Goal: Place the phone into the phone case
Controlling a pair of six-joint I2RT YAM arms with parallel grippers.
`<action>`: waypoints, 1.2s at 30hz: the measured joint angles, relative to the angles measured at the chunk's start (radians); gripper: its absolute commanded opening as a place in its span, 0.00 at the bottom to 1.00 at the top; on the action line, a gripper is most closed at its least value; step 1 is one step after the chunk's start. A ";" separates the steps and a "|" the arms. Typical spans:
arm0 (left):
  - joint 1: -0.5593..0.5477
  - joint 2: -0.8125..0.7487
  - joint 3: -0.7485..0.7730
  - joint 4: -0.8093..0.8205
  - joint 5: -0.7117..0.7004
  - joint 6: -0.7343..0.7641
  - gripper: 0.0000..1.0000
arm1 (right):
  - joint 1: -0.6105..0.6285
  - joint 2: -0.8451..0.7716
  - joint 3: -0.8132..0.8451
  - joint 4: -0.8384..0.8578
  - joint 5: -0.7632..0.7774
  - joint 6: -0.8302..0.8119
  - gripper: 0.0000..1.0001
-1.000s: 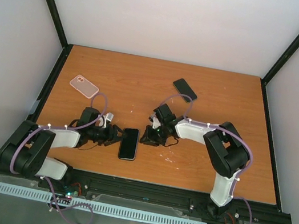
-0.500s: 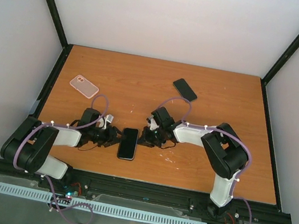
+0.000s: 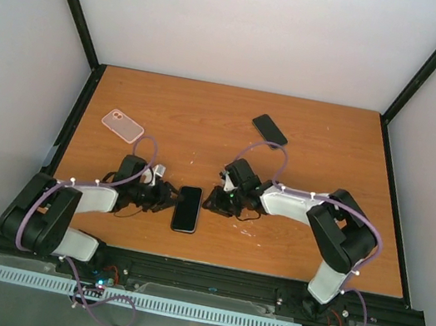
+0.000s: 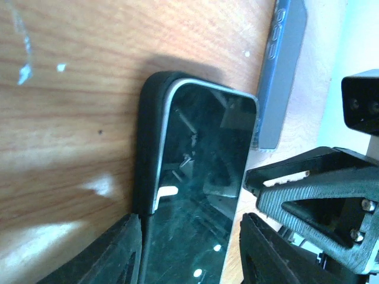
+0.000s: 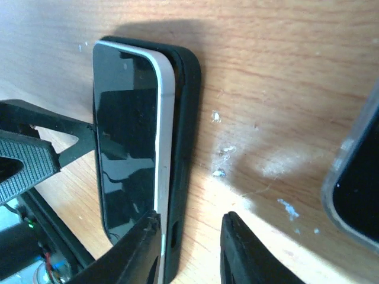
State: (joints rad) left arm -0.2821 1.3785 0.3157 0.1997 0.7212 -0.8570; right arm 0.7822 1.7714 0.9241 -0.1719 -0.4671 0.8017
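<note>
The dark phone (image 3: 187, 210) lies screen up on the black phone case (image 4: 149, 148), between both grippers near the table's front. Its silver rim stands above the case wall along one long side (image 5: 166, 136). My left gripper (image 3: 171, 197) is at the phone's left edge. In the left wrist view the left gripper's (image 4: 189, 222) jaws are apart with the phone (image 4: 207, 148) between them; contact is unclear. My right gripper (image 3: 211, 200) is at the phone's right edge. In the right wrist view the right gripper (image 5: 190, 219) is slightly open. One finger is by the silver rim, the other over bare wood, with the case (image 5: 186, 118) wall between them.
A pink phone case (image 3: 123, 125) lies at the far left of the wooden table (image 3: 322, 148). A second dark phone in a clear case (image 3: 269, 129) lies at the far middle and shows at the right wrist view's edge (image 5: 355, 177). Black frame rails border the table.
The right arm's elbow has swung out to the right while its gripper stayed at the phone's right edge. The left gripper stays at the left edge. The phone has hardly moved.
</note>
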 measured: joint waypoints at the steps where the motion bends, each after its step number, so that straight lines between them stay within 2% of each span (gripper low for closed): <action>1: 0.000 -0.005 0.011 -0.015 0.000 -0.001 0.47 | -0.001 -0.010 -0.009 0.011 0.004 0.006 0.34; 8: 0.045 -0.037 0.043 -0.068 -0.005 0.007 0.48 | 0.001 -0.029 -0.103 0.168 -0.011 0.085 0.49; 16: 0.091 -0.042 0.010 -0.061 0.030 0.008 0.48 | 0.040 -0.005 -0.114 0.310 -0.020 0.177 0.62; 28: 0.090 0.033 -0.036 0.025 0.096 0.006 0.40 | 0.090 0.032 -0.138 0.467 0.028 0.302 0.71; 34: 0.082 0.042 -0.046 0.066 0.095 0.000 0.40 | 0.080 0.069 -0.166 0.623 0.002 0.380 0.71; 36: 0.077 0.045 -0.046 0.077 0.089 -0.004 0.43 | 0.070 0.082 -0.183 0.688 -0.008 0.416 0.71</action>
State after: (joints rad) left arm -0.2054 1.4235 0.2699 0.2764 0.8097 -0.8612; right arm 0.8524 1.8530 0.7410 0.5159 -0.4751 1.2179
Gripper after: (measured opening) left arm 0.401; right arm 0.712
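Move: The phone lies in the black case with its right long edge standing proud. From the right hand, phone and case are centred roughly 5 cm to the left, 3 cm back and 1 to 2 cm lower; the phone in the clear case is some 6 cm ahead and 7 cm to the right. From the left hand, phone and black case are about 3 cm back, 3 to 4 cm to the right and slightly lower, the clear-cased phone about 6 cm ahead and 15 cm right. Leftward by about 5 cm and rising 1 cm, the right hand closes on the phone's proud right edge, fingers spreading wide and levelling some 20 degrees until they straddle that edge, the lower one beside the case's right side. The left hand hops forward, up and left off the left edge, then comes back and down to it, ending 1 cm farther left with one finger alongside the case and its grip slightly narrower. ##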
